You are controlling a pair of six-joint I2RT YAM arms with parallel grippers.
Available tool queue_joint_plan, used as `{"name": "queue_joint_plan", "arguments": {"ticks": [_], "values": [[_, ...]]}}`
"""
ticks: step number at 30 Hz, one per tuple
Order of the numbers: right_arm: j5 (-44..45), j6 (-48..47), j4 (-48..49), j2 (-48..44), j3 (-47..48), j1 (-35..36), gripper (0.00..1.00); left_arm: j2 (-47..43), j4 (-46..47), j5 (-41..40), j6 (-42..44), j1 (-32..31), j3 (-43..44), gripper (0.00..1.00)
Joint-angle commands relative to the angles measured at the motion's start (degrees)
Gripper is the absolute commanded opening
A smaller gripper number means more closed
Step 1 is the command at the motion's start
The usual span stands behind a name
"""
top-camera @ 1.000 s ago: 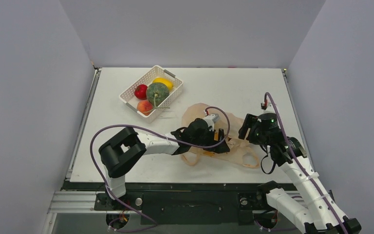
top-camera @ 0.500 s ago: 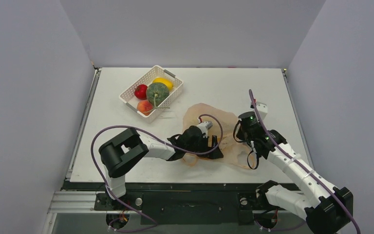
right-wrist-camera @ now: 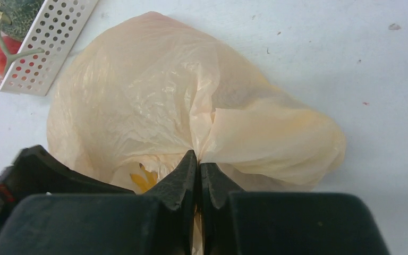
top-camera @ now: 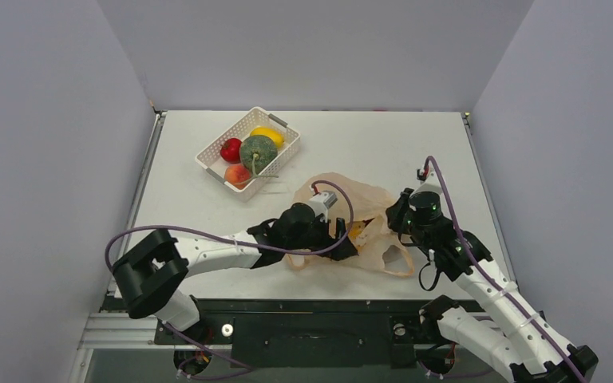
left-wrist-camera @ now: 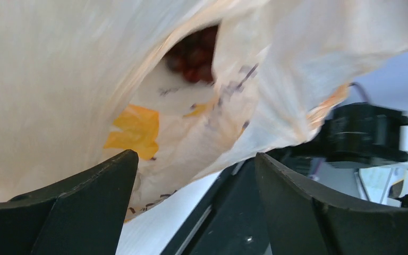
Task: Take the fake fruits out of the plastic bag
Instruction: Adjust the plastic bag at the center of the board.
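The pale-orange plastic bag [top-camera: 343,195] lies right of the table's middle, puffed up, with its loop handles toward the front edge. My right gripper [right-wrist-camera: 198,159] is shut on a fold of the bag's film [right-wrist-camera: 255,133] at its right side. My left gripper [left-wrist-camera: 194,159] is open at the bag's mouth with nothing between its fingers. Inside the bag, the left wrist view shows a dark purple grape bunch [left-wrist-camera: 194,50]. Something yellow [top-camera: 357,230] shows in the opening. A red apple [top-camera: 231,149], a green melon [top-camera: 258,152] and a yellow fruit [top-camera: 267,134] lie in the basket.
The white latticed basket [top-camera: 207,155] stands at the back left and also holds an orange-pink peach [top-camera: 238,173]. Its corner [right-wrist-camera: 53,48] appears just beyond the bag in the right wrist view. Grey walls close in the table on three sides.
My right gripper has shut on the bag's film. The left arm has shifted left, its gripper still open at the mouth. The bag now stands fuller.
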Motion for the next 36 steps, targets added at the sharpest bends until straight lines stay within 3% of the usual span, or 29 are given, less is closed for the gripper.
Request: {"name": "queue_joint_plan", "arguments": {"ticks": [1, 9, 16, 21, 31, 36], "values": [[-4.64, -0.91, 1.06, -0.92, -0.74, 0.16, 0.0, -5.55, -1.49, 0.49, 1.25, -0.07, 5.67, 0.8], [-7.21, -0.61, -1.09, -2.52, 0.84, 0.24, 0.0, 0.41, -0.23, 0.25, 1.24, 0.28, 10.31, 0.77], [-7.19, -0.74, -2.81, -3.39, 2.64, 0.25, 0.0, 0.94, 2.06, -8.02, 1.58, 0.53, 9.53, 0.71], [-7.4, -0.54, -2.97, -3.21, 3.23, 0.28, 0.0, 3.16, -2.78, -15.14, 4.32, 0.16, 11.86, 0.68], [-9.41, 2.17, -0.54, -2.84, 3.91, 0.81, 0.0, 12.98, -2.81, -16.82, 3.45, -1.87, 17.7, 0.53], [-7.86, 1.79, 0.55, -1.71, 3.96, 0.91, 0.0, 14.31, 0.93, -13.57, 4.74, -4.55, 18.16, 0.52]]}}
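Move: The plastic bag's open mouth lies about 5 cm ahead and 3 cm to the right of the left hand, nearly at its height. The grapes inside are roughly 8 cm ahead, 8 cm right and 5 cm below; the basket stands some 27 cm left and 28 cm ahead. For the right hand, already pinching the bag's upper film, the mouth is about 5 cm left, level with it fore and aft, and 8 cm below. Left hand arcs up 7 cm, forward and down into the bag, part-closing; right eases back-left, still pinching. ##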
